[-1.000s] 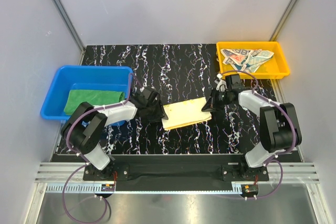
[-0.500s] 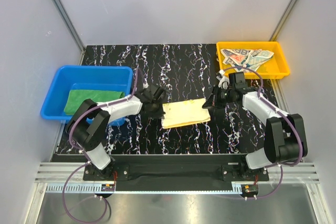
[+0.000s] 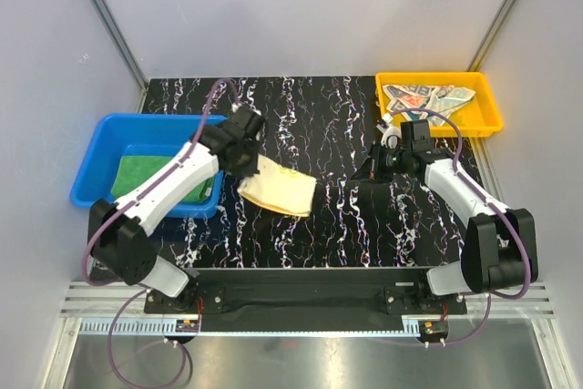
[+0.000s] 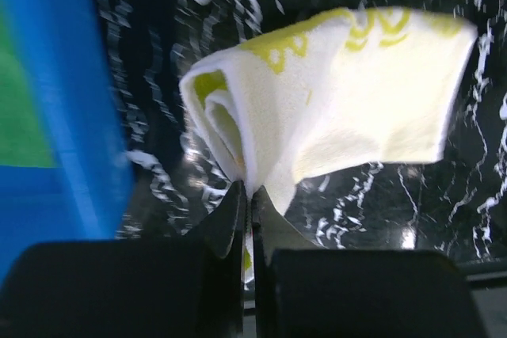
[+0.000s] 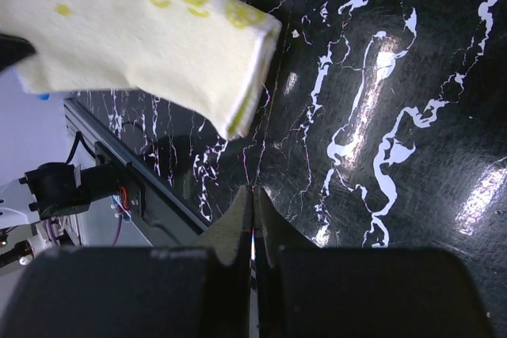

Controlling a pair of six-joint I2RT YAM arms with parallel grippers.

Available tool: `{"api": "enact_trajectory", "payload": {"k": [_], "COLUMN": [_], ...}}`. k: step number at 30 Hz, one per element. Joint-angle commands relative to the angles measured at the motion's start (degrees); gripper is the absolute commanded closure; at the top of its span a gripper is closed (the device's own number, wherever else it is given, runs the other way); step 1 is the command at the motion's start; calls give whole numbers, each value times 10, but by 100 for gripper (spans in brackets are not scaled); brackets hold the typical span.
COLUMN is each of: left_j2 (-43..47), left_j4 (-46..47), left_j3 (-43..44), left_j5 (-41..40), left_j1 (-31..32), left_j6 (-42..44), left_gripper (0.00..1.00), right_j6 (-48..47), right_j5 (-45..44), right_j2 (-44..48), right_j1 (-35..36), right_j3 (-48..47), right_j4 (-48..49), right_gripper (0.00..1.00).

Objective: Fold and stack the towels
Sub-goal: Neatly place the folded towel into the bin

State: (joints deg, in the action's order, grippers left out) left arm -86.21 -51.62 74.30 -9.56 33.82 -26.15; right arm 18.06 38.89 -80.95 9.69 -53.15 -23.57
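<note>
The folded pale yellow towel (image 3: 279,190) with green print hangs above the table, pinched at its folded edge by my left gripper (image 3: 248,165), which is shut on it. The left wrist view shows the cloth (image 4: 341,108) drooping from the closed fingertips of the left gripper (image 4: 247,192). The green towel (image 3: 160,176) lies folded in the blue bin (image 3: 102,134), left of the held towel. A printed cream towel (image 3: 428,102) lies crumpled in the orange tray (image 3: 492,120). My right gripper (image 3: 362,179) is shut and empty, low over the table; its wrist view shows the right gripper (image 5: 253,192) apart from the yellow towel (image 5: 142,37).
The blue bin's wall (image 4: 71,116) stands just left of the held towel. The black marbled table (image 3: 328,116) spreads between bin and tray. Grey walls close in the sides and back. The metal rail (image 3: 301,302) with the arm bases runs along the near edge.
My left gripper shut on the yellow towel's left edge, lifted it off the table and carried it left toward the blue bin. The right gripper stayed shut near where the towel lay.
</note>
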Motion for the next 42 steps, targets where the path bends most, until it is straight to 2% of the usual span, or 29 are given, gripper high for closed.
{"api": "enact_trajectory", "payload": {"k": [1,7,13,19,27,35,42], "left_j2": [37,47,15,3,19,19,-31], "left_j4": [-104,-162,-178,-103,60,157,212], "left_j3": [74,121,118,79,-23,-80,-93], "left_j5": [-62,-87,-200,-239,-348,-350,-382], "left_j1": [-47,-117,-174,-268,-290,-320,-351], "left_j6": [77,166,228,231,284,328,342], "left_gripper": [100,100,100,100,100,100,100], "right_j6": [3,2,4,-8,-37,-43,-50], "right_j5": [26,36,49,65,55,59,56], "right_j2": [7,-7,-17,-26,-12,-5,-6], "right_j1": [1,1,1,1,2,1,1], "right_j3": [-20,-9,-3,2,33,36,30], "right_j4": [26,48,68,73,69,69,63], "right_gripper": [97,97,97,97,97,97,95]}}
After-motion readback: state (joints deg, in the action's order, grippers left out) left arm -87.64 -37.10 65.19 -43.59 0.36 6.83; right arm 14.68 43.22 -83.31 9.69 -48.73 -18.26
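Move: The left hand already grips the left edge of the folded white towel, about 13 cm above the table; the towel's middle trails some 8 cm right, 3 cm back and 4 cm lower. The green folded towel in the bin, the place aimed at, is roughly 22 cm left, about 1 cm back and 12 cm below. The bin's right wall is some 6 cm left, 1 cm ahead and 7 cm lower. From the empty right hand, that green towel lies about 46 cm left, level with it, 11 cm below. Leftward in one long sweep of about 30 cm, the left hand carries the white towel past the bin's right wall and into place above the green one, climbing some 6 cm early, then sinking back to its starting height. Meanwhile the wrist rolls about 45 degrees, left side up, so the fingertips swing out leftward, and turns somewhat counter-clockwise; the fingers keep their pinch. ##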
